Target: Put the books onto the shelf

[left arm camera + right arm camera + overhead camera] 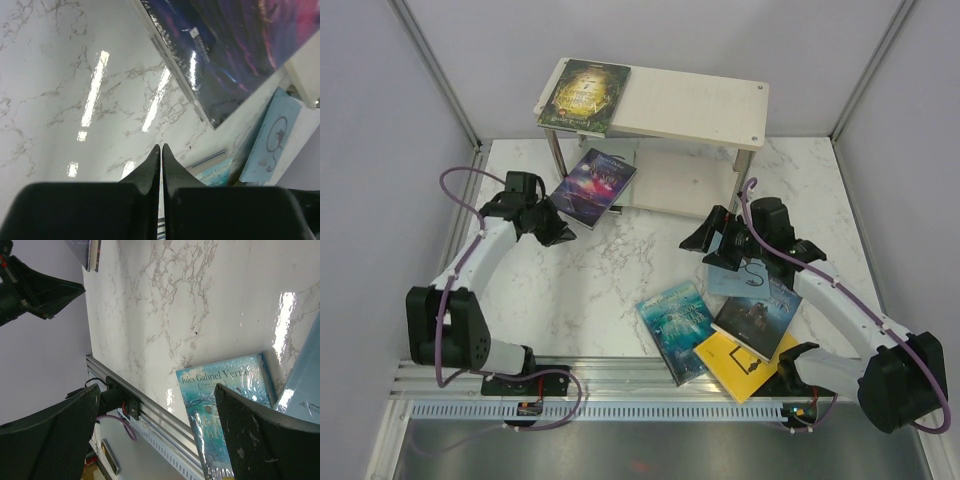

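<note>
The shelf stands at the back of the table, and a dark green-gold book lies flat on the left end of its top board. A purple-blue galaxy book lies at the shelf's front left foot. My left gripper is just in front of that book's near corner, shut with nothing between its fingers. My right gripper hovers open and empty above the pile at the front right: a teal book, a pale blue book, a dark blue-grey book and a yellow book.
Grey walls close in both sides and the back. A metal rail runs along the table's near edge, by the arm bases. Bare marble lies between the two grippers.
</note>
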`<act>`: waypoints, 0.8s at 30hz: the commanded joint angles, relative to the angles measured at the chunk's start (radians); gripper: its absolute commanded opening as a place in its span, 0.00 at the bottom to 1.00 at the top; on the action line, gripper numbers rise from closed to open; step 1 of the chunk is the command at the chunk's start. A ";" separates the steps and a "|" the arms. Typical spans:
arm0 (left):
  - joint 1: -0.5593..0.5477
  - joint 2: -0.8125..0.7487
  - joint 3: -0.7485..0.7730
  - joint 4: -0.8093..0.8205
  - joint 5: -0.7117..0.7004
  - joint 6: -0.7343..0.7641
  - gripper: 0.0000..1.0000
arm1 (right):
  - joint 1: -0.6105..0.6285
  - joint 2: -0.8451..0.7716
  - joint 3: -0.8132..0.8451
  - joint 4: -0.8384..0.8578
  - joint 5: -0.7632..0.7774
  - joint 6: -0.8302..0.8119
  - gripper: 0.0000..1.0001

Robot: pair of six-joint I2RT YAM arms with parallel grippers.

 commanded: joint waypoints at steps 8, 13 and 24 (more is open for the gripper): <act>-0.010 0.185 0.085 0.042 0.003 0.090 0.02 | -0.027 -0.034 0.014 -0.012 0.002 -0.022 0.98; -0.040 0.234 0.118 0.090 0.012 0.035 0.02 | -0.039 -0.022 0.013 -0.015 0.002 -0.027 0.98; -0.076 0.364 0.198 0.201 0.037 -0.115 0.02 | -0.053 0.021 0.023 -0.013 0.002 -0.045 0.98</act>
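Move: The purple book lies askew on the lower shelf's left end, its near end hanging out over the front. Its middle is about 12 cm ahead of the left gripper, 5 cm to the right and 5 cm lower. Under it, the light green book lies some 15 cm ahead, 8 cm right. The left front post stands about 10 cm ahead, almost in line. From the right gripper the purple book is roughly 15 cm ahead and 24 cm left. Lower the shut left gripper about 4 cm, tipping it slightly further down, to the level of the purple book's overhanging near edge. Then drive it some 5 cm forward and 3 to 4 cm right, so the closed fingertips meet that edge near its front corner and push the book in towards the shelf. ##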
